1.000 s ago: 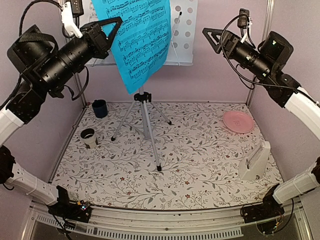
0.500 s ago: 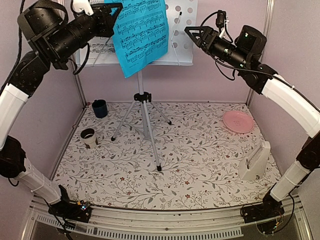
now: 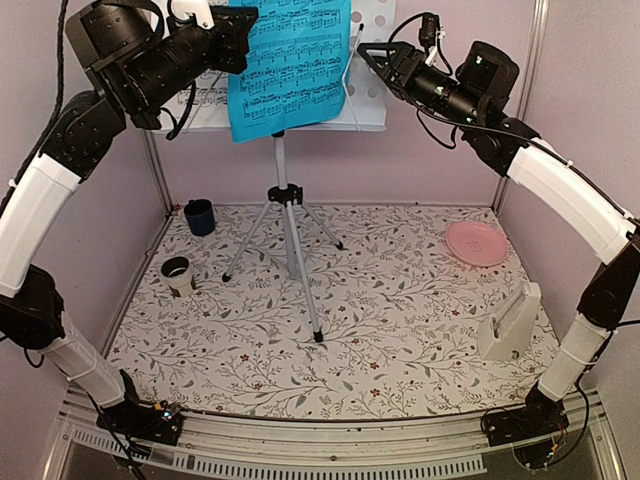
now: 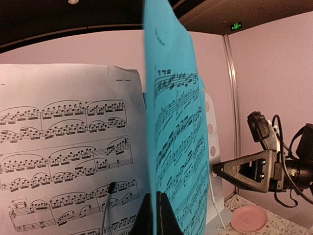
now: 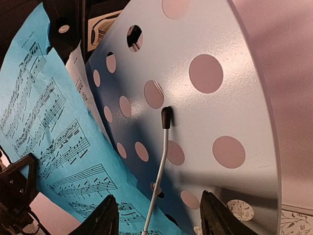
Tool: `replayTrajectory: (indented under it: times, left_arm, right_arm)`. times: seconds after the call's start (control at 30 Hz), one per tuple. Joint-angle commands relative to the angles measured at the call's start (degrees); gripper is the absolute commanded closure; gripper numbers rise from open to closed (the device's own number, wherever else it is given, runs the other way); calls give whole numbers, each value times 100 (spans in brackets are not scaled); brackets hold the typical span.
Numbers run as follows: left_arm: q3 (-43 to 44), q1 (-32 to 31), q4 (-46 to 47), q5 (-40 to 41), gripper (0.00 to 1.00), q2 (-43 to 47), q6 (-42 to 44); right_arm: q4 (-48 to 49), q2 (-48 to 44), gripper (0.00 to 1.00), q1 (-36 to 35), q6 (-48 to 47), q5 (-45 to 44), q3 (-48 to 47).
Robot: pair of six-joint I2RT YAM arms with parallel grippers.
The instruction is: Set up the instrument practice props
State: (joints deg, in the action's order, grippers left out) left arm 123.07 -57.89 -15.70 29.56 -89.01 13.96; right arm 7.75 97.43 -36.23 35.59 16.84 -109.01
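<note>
The silver tripod music stand (image 3: pixel 287 215) stands at the back middle, its perforated tray (image 3: pixel 368 70) at the top. A white music sheet (image 3: pixel 205 97) leans on the tray's left half. My left gripper (image 3: pixel 243 22) is shut on the blue music sheet (image 3: pixel 290 65), holding it in front of the tray; in the left wrist view the sheet (image 4: pixel 173 122) runs edge-on between the closed jaws (image 4: pixel 154 215). My right gripper (image 5: pixel 159 220) is open, its fingers (image 5: pixel 105 218) on either side of the tray's wire page holder (image 5: pixel 164 156). The white metronome (image 3: pixel 510 325) sits front right.
A pink plate (image 3: pixel 476 243) lies at the right. A dark blue cup (image 3: pixel 199 216) and a pale cup (image 3: pixel 177 272) stand at the left on the floral mat (image 3: pixel 400 330). Pink walls close in the back and sides.
My left arm has lifted the blue sheet up and right, and it now hangs straighter against the tray. My right gripper has swung left to the page holder, its jaws narrowing.
</note>
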Motion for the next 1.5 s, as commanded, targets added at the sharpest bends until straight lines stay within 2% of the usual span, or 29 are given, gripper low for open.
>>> replayTrajectory:
  times: [0.0, 0.33, 0.53, 0.6, 0.7, 0.97, 1.17, 1.3, 1.47]
  left_arm:
    - [194, 87, 143, 149, 100, -96, 288]
    - [225, 88, 442, 363, 100, -184, 495]
    - [220, 95, 587, 561, 100, -239, 645]
    - [225, 99, 658, 636, 100, -256, 697]
    - [224, 108, 756, 757, 100, -295, 798]
    - [274, 107, 1066, 1000, 100, -447, 1104]
    - [381, 109, 1301, 1540, 100, -569, 1408]
    - [350, 93, 1342, 1305, 100, -562, 1407]
    - [788, 71, 1181, 1177, 100, -924, 1573]
  right_arm:
    - [60, 200, 44, -113, 42, 52, -302]
    - [87, 503, 62, -216, 58, -12, -639]
    - [99, 567, 79, -224, 29, -14, -744]
    - [80, 567, 90, -228, 8, -3, -731]
    - [82, 554, 100, -231, -49, 65, -738]
    - [90, 495, 100, -249, -348, 59, -731]
    - [111, 395, 100, -275, -504, -141, -636]
    - [186, 406, 100, -313, -671, -60, -629]
    - [251, 407, 100, -364, -980, 51, -621]
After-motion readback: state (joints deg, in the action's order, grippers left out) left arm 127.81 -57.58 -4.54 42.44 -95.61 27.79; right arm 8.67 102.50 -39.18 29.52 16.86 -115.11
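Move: The right clip rod of the music stand runs upright just beyond the open right fingers, its upper part about 3 cm left and 1 cm ahead, at fingertip height. From that hand, the blue sheet's middle is some 13 cm left and 2 cm back. The left hand already holds the sheet's left edge; the tray's middle lies roughly 10 cm ahead and 4 cm right of it, the white sheet's 10 cm ahead and 4 cm left. Slide the right gripper about 3 cm left to the clip rod and shut its fingers fully, pinching the rod below its black tip; then hold nearly in place, tipping the fingers up slightly. Meanwhile keep the left grip on the blue sheet and ease it about 3 cm forward towards the tray, a little left and up, turning counter-clockwise some 15 degrees. ##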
